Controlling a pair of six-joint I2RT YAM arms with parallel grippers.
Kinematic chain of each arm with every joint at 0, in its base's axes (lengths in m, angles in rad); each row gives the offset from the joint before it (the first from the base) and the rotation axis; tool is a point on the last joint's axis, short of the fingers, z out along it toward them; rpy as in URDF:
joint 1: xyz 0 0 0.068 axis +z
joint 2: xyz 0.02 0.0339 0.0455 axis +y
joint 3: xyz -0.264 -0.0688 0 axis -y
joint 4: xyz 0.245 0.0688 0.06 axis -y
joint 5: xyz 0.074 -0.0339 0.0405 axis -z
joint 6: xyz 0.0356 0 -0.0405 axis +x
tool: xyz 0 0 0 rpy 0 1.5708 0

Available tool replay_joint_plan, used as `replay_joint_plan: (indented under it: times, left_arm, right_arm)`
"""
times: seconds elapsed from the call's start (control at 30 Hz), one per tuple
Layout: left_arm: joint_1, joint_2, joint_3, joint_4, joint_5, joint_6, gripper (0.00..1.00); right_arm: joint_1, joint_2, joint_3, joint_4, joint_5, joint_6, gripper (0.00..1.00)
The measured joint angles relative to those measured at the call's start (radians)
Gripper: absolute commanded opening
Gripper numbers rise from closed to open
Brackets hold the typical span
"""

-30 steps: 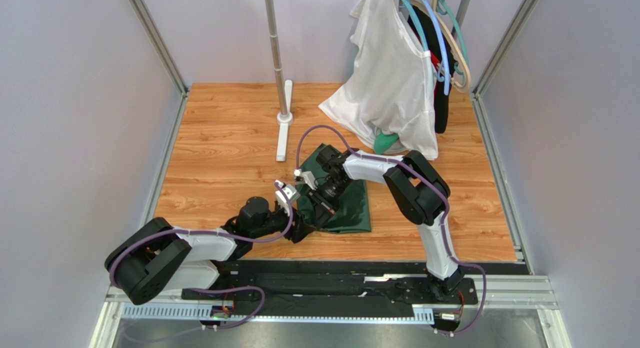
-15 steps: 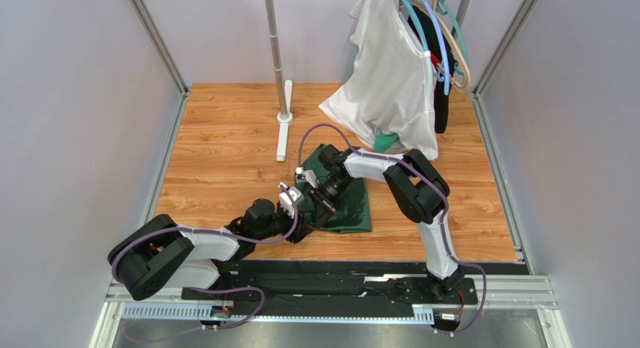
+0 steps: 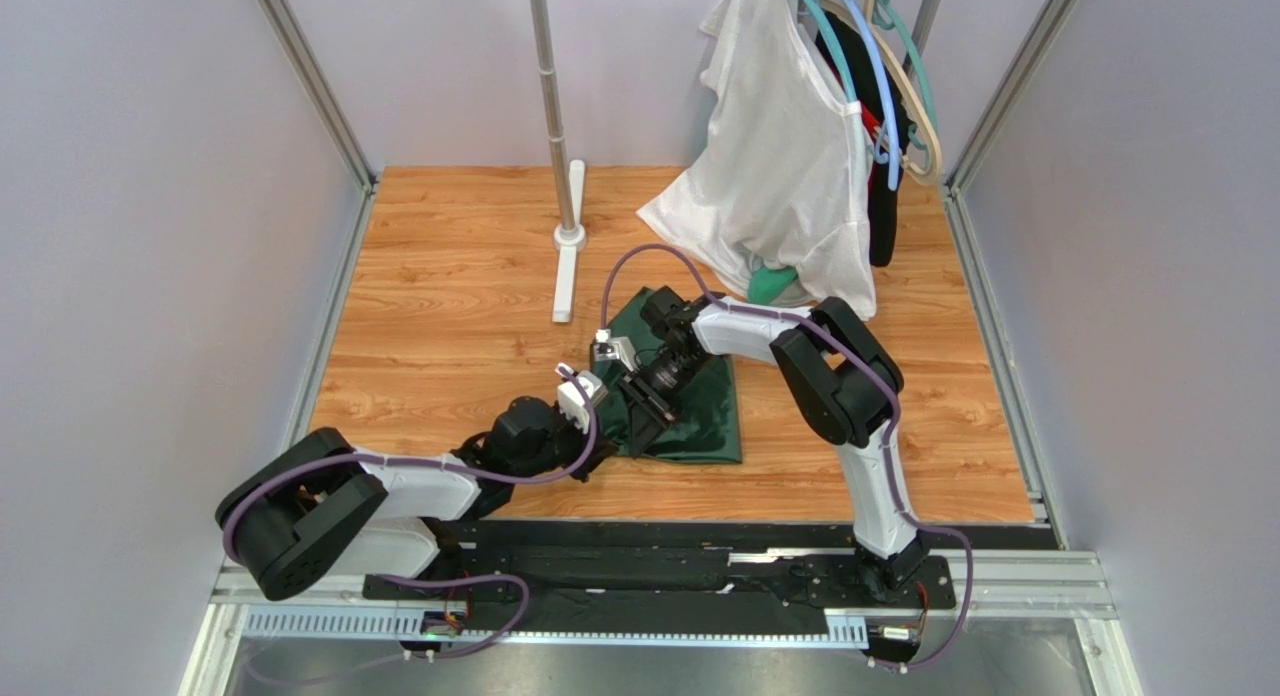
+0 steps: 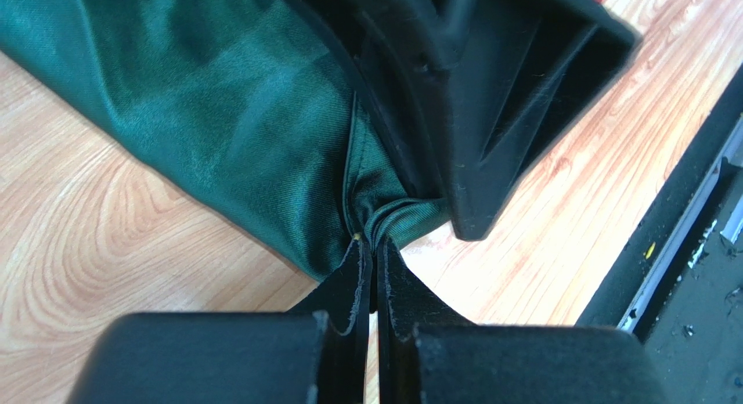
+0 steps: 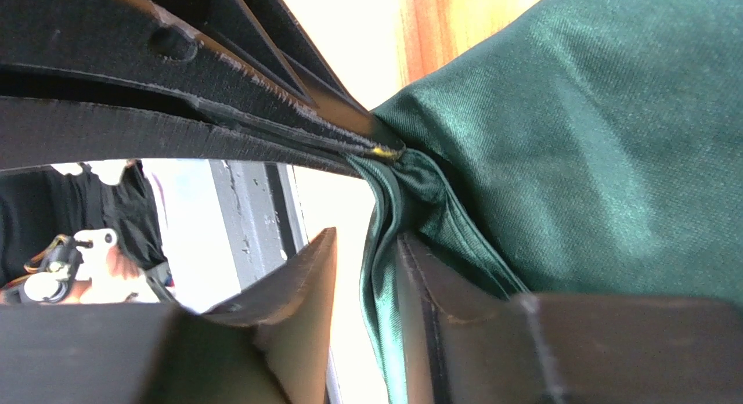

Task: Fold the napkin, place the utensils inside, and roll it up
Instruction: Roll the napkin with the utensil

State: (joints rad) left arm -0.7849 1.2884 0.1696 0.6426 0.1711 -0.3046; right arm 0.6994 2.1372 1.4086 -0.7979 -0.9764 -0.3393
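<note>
The dark green napkin (image 3: 703,408) lies bunched on the wooden table, just ahead of both arms. In the left wrist view my left gripper (image 4: 375,245) is shut on a gathered corner of the napkin (image 4: 218,117), with the black body of the right gripper (image 4: 488,99) close above it. In the right wrist view my right gripper (image 5: 366,252) stands open, and a fold of the napkin (image 5: 593,143) hangs against its right finger. The left gripper's fingers (image 5: 218,117) pinch the same corner just above. From above, the left gripper (image 3: 606,431) and the right gripper (image 3: 634,411) meet at the napkin's left edge. The utensils are out of view.
A white garment (image 3: 781,171) hangs on hangers at the back right, with a brighter green garment (image 3: 771,287) below it. A metal pole on a white stand (image 3: 567,231) rises behind the napkin. A black rail (image 3: 676,554) runs along the table's near edge.
The left gripper has closed on the napkin's corner. The right gripper, which was shut on that corner, has opened its jaws. The left arm has edged forward.
</note>
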Motion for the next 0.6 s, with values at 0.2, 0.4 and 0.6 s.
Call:
replay_joint_plan:
  times: [0.2,0.4,0.6]
  left_arm:
    - [0.0,-0.05,-0.01,-0.019,-0.012,-0.048,0.0]
    - [0.009,-0.085,-0.014,-0.051,-0.008,-0.097,0.0]
    - [0.104,-0.085,-0.014,-0.076,0.063,-0.164,0.0]
  right_arm:
    - [-0.039,-0.119,-0.097,0.07,0.0,0.059,0.57]
    - [-0.086,-0.379,-0.247,0.227,0.075,0.158,0.62]
    - [-0.093,-0.607,-0.485,0.437,0.251,0.262,0.63]
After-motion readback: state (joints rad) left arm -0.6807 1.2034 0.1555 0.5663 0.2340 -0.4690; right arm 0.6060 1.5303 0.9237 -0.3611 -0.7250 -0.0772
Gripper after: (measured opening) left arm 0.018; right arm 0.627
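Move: The napkin's near-left corner is already pinched at the left hand's fingertips. The middle of the napkin lies about 9 cm ahead and 6 cm right of that hand, some 2 cm below. From the right hand, already partly open around the near fold, the pinched corner is about 4 cm left and level ahead; the napkin's near-right corner is roughly 13 cm right and 2 cm back, a few centimetres below. The napkin's near fold comes free of the right fingers, which spread wider as that hand climbs about 6 cm and heads 5 cm right, slightly forward, away from the pinched corner; its wrist swings clockwise and tips the fingers more steeply down, some 30 degrees in all. The left hand keeps its pinch, lifting slightly, then drawing the corner about 1.5 cm left. ##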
